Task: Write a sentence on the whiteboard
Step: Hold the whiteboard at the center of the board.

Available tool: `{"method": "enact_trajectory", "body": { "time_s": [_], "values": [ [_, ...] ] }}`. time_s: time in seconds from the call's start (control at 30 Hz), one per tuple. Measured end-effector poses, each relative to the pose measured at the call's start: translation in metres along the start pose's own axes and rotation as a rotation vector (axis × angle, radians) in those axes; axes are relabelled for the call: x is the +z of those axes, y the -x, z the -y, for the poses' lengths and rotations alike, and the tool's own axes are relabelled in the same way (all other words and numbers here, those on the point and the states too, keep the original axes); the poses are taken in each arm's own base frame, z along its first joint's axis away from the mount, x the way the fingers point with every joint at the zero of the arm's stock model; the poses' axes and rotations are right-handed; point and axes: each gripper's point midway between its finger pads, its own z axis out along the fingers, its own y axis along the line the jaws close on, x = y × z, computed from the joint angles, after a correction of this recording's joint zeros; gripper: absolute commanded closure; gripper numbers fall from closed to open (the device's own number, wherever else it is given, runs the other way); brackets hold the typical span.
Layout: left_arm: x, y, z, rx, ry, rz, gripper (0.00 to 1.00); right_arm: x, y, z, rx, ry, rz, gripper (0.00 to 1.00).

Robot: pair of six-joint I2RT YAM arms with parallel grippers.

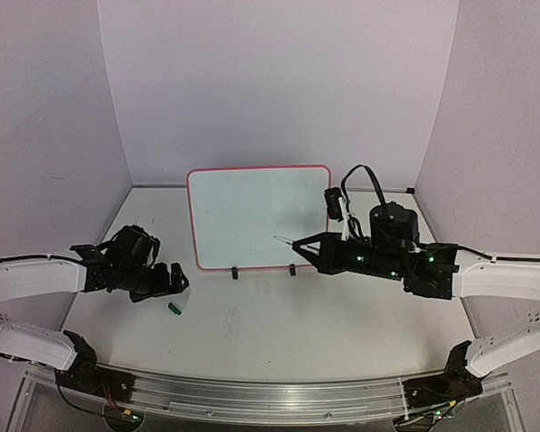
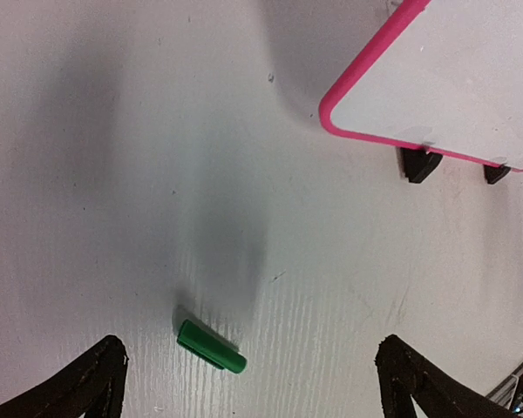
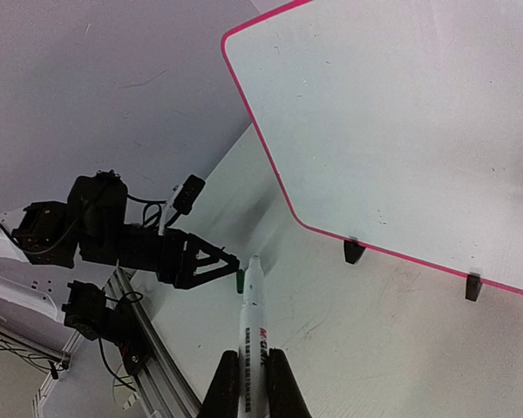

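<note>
The whiteboard (image 1: pixel 256 216) (image 2: pixel 453 78) (image 3: pixel 401 131), white with a red frame, stands upright at the back middle of the table. Its face looks blank, and no sentence is written on it yet. My right gripper (image 1: pixel 319 245) (image 3: pixel 253 355) is shut on a white marker (image 1: pixel 288 240) (image 3: pixel 253 313). The marker's bare tip points left, just in front of the board's lower right part. My left gripper (image 1: pixel 175 279) (image 2: pixel 253 348) (image 3: pixel 231 261) hovers low over the table at the left, open. A green cap (image 1: pixel 174 308) (image 2: pixel 211 347) (image 3: pixel 241 281) lies loose on the table under it.
Two small black feet (image 1: pixel 236 273) (image 1: pixel 292 269) hold the board up. An aluminium rail (image 1: pixel 270 396) runs along the near edge. Pale walls close in the table at the back and on both sides.
</note>
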Motion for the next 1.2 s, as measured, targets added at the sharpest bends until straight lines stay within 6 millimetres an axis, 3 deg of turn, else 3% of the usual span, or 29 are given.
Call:
{"method": "enact_trajectory", "body": {
  "time_s": [0.27, 0.5, 0.7, 0.83, 1.0, 1.1, 1.2],
  "values": [
    [-0.044, 0.046, 0.024, 0.111, -0.031, 0.061, 0.0, -0.005, 0.013, -0.003, -0.028, -0.03, 0.02, 1.0],
    [-0.083, 0.118, 0.067, 0.284, -0.255, 0.131, 0.0, -0.007, 0.026, -0.011, -0.048, -0.017, 0.043, 1.0],
    [-0.086, 0.175, 0.075, 0.293, -0.456, 0.213, 0.05, -0.007, 0.022, -0.02, -0.049, 0.029, 0.015, 1.0],
    [-0.081, 0.187, 0.09, 0.34, -0.541, 0.187, 0.12, -0.007, 0.018, -0.027, -0.054, 0.071, -0.009, 1.0],
    [-0.088, 0.206, 0.112, 0.445, -0.607, 0.195, 0.29, -0.007, 0.015, -0.033, -0.063, 0.106, -0.025, 1.0],
    [-0.085, 0.207, 0.115, 0.475, -0.631, 0.196, 0.38, -0.002, 0.016, -0.038, -0.069, 0.126, -0.03, 1.0],
    [-0.069, 0.204, 0.112, 0.482, -0.635, 0.163, 0.44, 0.003, 0.017, -0.042, -0.074, 0.148, -0.038, 1.0]
  ]
}}
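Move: The upright whiteboard's middle is about 14 cm ahead of the left hand, 22 cm to its right and 8 cm higher; the upper part of its left edge is only some 4 cm to the right, 17 cm ahead and 18 cm up. Its left foot stands about 8 cm ahead, 14 cm right and 5 cm below, and the green cap 3 cm back, straight below by 5 cm. From the right hand the board's middle lies 16 cm ahead, 8 cm left, 12 cm below. With the board's left edge ending between its fingertips, touch not certain, the empty left hand leaves the cap, rising nearly 20 cm and going 15 cm forward, then slightly right, and dips a little at the end. The wrist swings the fingers from pointing down to pointing mostly right; they close to roughly two-thirds open. The right hand keeps the marker and rises about 4 cm, drifting left and back. ##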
